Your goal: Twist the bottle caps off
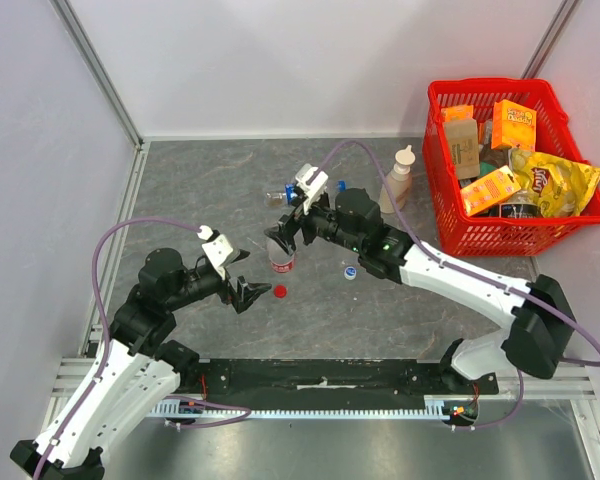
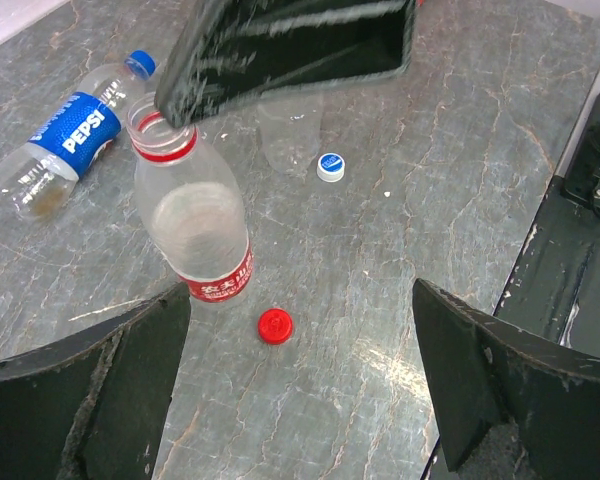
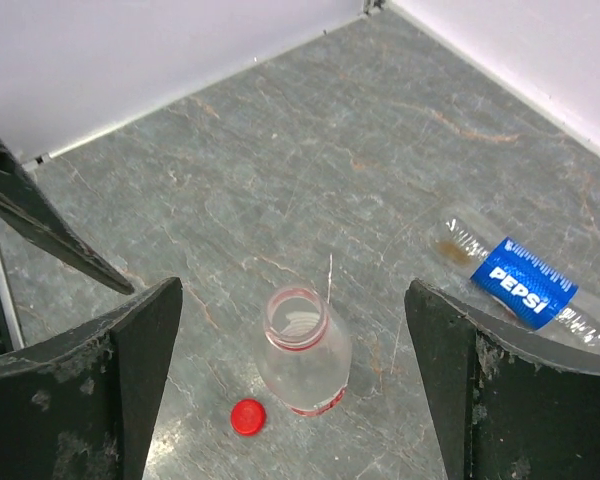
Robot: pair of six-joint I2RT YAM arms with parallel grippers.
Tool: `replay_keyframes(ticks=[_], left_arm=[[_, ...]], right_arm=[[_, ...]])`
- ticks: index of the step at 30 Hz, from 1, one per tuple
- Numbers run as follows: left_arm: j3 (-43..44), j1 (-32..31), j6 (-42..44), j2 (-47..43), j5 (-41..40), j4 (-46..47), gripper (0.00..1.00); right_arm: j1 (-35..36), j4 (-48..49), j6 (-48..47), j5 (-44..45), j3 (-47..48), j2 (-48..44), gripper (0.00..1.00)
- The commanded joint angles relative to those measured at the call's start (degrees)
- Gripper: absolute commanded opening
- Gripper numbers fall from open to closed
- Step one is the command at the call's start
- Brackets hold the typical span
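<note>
A clear red-label bottle (image 1: 281,256) stands upright with its mouth uncapped. The red cap (image 1: 280,292) lies on the table just in front of it. My right gripper (image 3: 292,292) hovers open above the bottle (image 3: 302,352), with the red cap (image 3: 247,416) below and nothing between its fingers. My left gripper (image 2: 300,292) is open over the table, with the red cap (image 2: 274,325) below its fingers and the bottle (image 2: 195,225) just beyond. A white cap (image 2: 330,166) lies loose by an unlabelled clear bottle (image 2: 290,135). The Pepsi bottle (image 2: 70,135) lies on its side with its blue cap (image 2: 140,64) on.
A beige nozzle-top bottle (image 1: 400,178) stands at the back right. Beside it is a red basket (image 1: 440,180) full of snack packs. Walls close off the back and left of the table.
</note>
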Motion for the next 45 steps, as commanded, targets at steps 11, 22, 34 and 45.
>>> replay_keyframes(ticks=[11, 22, 34, 45], left_arm=[[2.11, 0.06, 0.82, -0.14, 0.84, 2.14, 0.98], [2.37, 0.15, -0.50, -2.16, 0.93, 8.20, 1.00], [19.23, 0.15, -2.35, 15.66, -10.05, 11.55, 1.00], [48.48, 3.66, -1.03, 45.71, -3.92, 4.70, 1.00]], right_arm=[[0.11, 0.50, 3.30, -0.59, -2.85, -11.76, 0.98], [0.11, -0.46, 3.48, 0.73, -6.02, -16.95, 0.98], [0.02, -3.01, 4.62, 5.39, -9.80, -22.05, 0.98], [-0.07, -5.65, 3.39, 8.64, -12.09, -27.59, 0.98]])
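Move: The Pepsi bottle lies about 31 cm ahead of the left hand, 12 cm to its right and 18 cm below. The open Coke bottle stands some 12 cm ahead of that hand and 7 cm right, the red cap about 4 cm ahead and 7 cm right. From the right hand the Pepsi bottle is roughly 21 cm ahead, 5 cm right and 22 cm below; the Coke bottle is almost underneath, 1 cm ahead and 1 cm left. Open left hand rises and reaches forward about 15 cm each, nearing Pepsi horizontally; open right hand withdraws rightward. ##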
